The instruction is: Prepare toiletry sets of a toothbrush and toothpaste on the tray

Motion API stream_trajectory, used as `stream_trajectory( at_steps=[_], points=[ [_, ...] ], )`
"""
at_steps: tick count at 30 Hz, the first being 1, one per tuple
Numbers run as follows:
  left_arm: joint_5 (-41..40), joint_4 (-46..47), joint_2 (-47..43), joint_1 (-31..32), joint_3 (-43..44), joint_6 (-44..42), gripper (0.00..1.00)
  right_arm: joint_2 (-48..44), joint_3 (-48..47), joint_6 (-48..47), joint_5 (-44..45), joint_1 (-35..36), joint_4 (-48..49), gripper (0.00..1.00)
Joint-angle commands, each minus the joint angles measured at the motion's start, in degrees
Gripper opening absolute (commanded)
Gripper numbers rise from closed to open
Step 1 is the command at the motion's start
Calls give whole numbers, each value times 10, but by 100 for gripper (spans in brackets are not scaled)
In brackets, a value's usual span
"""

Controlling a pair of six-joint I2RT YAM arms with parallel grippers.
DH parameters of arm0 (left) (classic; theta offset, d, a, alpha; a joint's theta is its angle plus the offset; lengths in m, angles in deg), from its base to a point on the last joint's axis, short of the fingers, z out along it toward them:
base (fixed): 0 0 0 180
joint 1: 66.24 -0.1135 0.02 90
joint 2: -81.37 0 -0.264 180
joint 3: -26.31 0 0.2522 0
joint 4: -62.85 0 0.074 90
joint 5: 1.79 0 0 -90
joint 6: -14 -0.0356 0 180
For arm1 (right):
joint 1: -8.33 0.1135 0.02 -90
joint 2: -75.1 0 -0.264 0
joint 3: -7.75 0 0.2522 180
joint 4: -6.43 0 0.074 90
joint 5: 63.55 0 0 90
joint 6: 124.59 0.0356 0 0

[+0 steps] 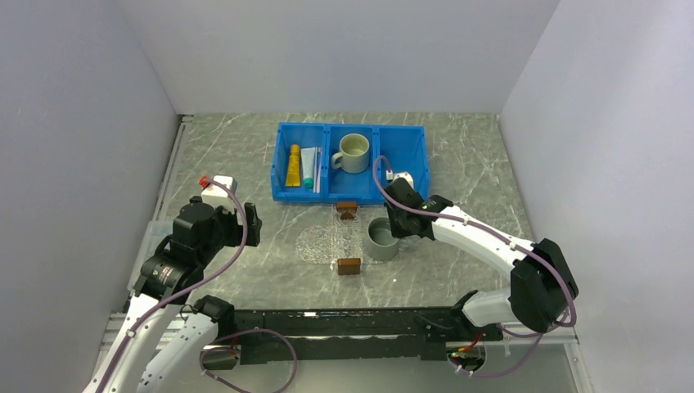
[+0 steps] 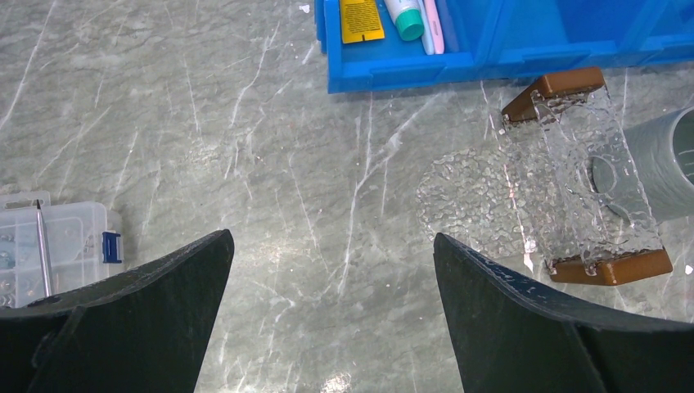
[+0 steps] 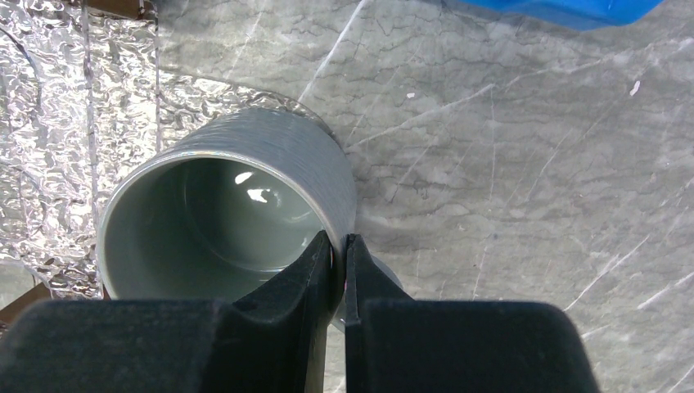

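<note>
The clear tray point(image 1: 326, 242) lies between its two brown handles point(image 1: 349, 265) in front of the blue bin point(image 1: 352, 196). In the bin's left compartment lie the yellow toothpaste point(image 1: 293, 165), the white toothpaste with a teal cap point(image 1: 308, 168) and the thin pale toothbrush point(image 1: 317, 169). My right gripper point(image 3: 339, 242) is shut on the rim of a grey mug point(image 3: 221, 213) at the tray's right edge point(image 3: 49, 123). The mug rests, it does not hang. My left gripper point(image 2: 331, 237) is open over bare table, left of the tray point(image 2: 556, 164).
A white mug point(image 1: 353, 152) stands in the bin's middle compartment and the right one is empty. A clear parts box point(image 2: 49, 246) sits at the table's left edge. Grey walls close in both sides and the back.
</note>
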Motion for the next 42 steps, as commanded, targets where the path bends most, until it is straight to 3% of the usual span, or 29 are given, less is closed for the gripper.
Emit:
stream_trajectory(
  at_steps=[1, 8, 15, 24, 31, 37, 42],
  points=[
    [5, 11, 2, -3, 4, 5, 99, -14, -1, 13, -10, -1, 33, 12],
    [5, 10, 2, -4, 4, 4, 99, -26, -16, 13, 4, 0, 19, 33],
    [19, 15, 2, -4, 4, 11, 99, -35, -44, 13, 17, 0, 2, 42],
    [59, 20, 56, -4, 30, 13, 99, -32, -117, -8, 36, 0, -25, 45],
    [112, 24, 133, -4, 96, 17, 99, -55, -117, -15, 44, 0, -22, 47],
    [186, 24, 261, 5, 184, 39, 99, -104, -82, -19, 51, 0, -28, 48],
    [169, 25, 360, 37, 276, 62, 99, -156, -39, -2, 33, 0, -29, 47]
  ],
)
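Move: The right hand pinches the near-right rim of the standing grey mug, whose middle is about 4 cm to its left, level ahead and 4 cm below; the clear tray's middle lies some 10 cm left and 7 below. From the left hand, the toothbrushes in the blue bin are about 20 cm ahead, 12 right and 19 below, with the white toothpaste 10 right and the yellow toothpaste 6 right, equally far ahead and low. The right hand opens to about half, lets go of the grey mug's rim and draws up roughly 10 cm off it, first easing a few cm forward and then slightly back, the fingertips tilting outward some 15 degrees. A little later the left hand, empty and still wide open, dips briefly, then swings about 8 cm right and 5.5 cm forward while rising a couple of cm, towards the toothbrush and toothpaste compartment of the blue bin, tipping down and turning clockwise some 10 degrees each. ##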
